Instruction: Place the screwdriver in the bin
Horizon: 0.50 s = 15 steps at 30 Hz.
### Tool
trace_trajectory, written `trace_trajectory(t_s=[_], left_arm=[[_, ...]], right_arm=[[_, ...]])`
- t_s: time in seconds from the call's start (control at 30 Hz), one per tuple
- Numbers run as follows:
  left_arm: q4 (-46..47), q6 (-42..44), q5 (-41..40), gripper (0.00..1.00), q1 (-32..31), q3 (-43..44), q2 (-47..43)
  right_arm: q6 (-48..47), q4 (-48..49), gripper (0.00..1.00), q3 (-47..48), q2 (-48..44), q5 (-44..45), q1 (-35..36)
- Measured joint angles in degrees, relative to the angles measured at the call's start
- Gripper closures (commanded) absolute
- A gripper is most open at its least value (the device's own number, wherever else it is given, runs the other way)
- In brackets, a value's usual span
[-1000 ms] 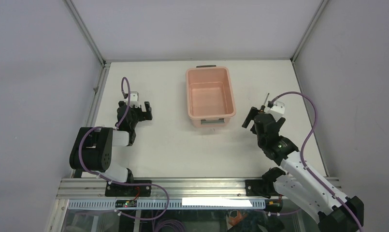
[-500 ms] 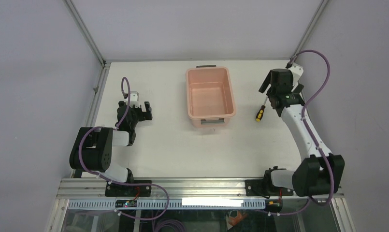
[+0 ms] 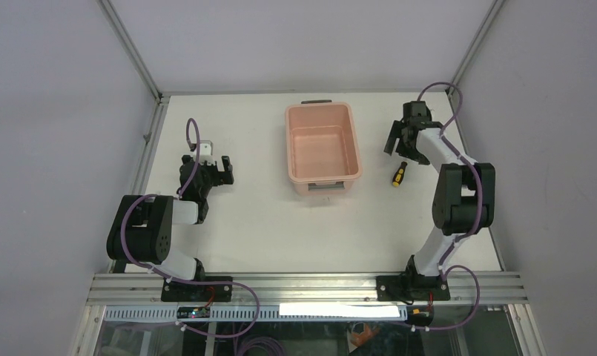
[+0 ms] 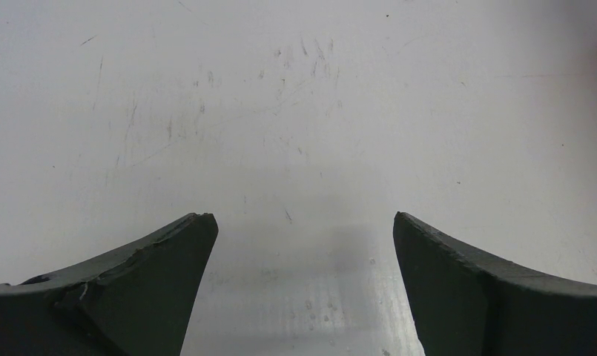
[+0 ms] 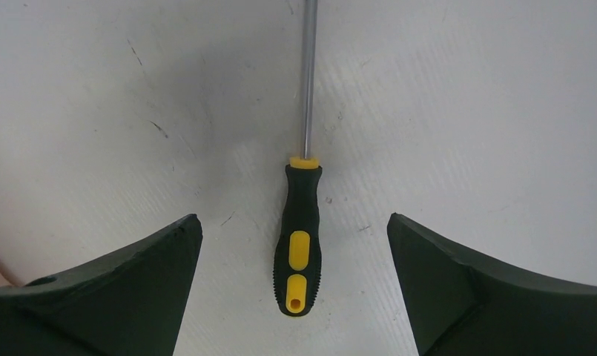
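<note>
The screwdriver [image 3: 398, 176] lies flat on the white table, just right of the bin's near right corner. The right wrist view shows its black and yellow handle [image 5: 299, 241] between the fingers and its thin shaft [image 5: 308, 81] pointing away from them. My right gripper [image 3: 401, 142] hovers over it, open, with its fingers [image 5: 132, 289] well clear of the handle on both sides. The salmon-pink bin [image 3: 354, 141] stands empty at the far middle. My left gripper [image 3: 218, 171] rests open over bare table at the left, and the left wrist view shows nothing between the fingers of this gripper [image 4: 303, 216].
Grey enclosure walls and metal posts [image 3: 132, 52] close in the table on three sides. An aluminium rail [image 3: 302, 285] with both arm bases runs along the near edge. The right arm's elbow [image 3: 462, 196] stands upright near the table's right edge.
The right arm has folded upright and swung its open gripper from the near right out to the far right, then left, over the screwdriver. The left arm, bin and screwdriver have not moved.
</note>
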Motion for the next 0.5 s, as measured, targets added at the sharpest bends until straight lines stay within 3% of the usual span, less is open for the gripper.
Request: trace_trajectory(t_s=[0.17,0.27,0.43,0.5], left_arm=[[0.0,0.0,0.0,0.01,0.0,0.0,0.0],[0.0,0.0,0.0,0.01,0.0,0.0,0.0],[0.0,0.0,0.0,0.01,0.0,0.0,0.0],[0.0,0.0,0.0,0.01,0.0,0.0,0.0]], right_arm=[[0.4,-1.8,0.02,0.9,5.7,-2.6,-0.1],[1.2,-2.2,0.09,0.9,7.8,-4.3,-0.2],[3.6,-2.8,0.33,1.0,9.8,-6.8,-0.4],[4.3,-2.8,0.61,1.0,9.8,-7.1,-0.4]])
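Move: The screwdriver's middle lies about 7 cm below the right hand, some 2 cm back and 2 cm to its left, with its handle end nearer the robot. The bin's middle is roughly 24 cm to that hand's left, 1 cm farther out and 3 cm lower. From the left hand, the screwdriver is about 60 cm to the right, level fore and aft, and 3 cm lower. The right hand sinks about 6.5 cm, easing some 2 cm left, its fingers starting to close around the screwdriver's handle. ##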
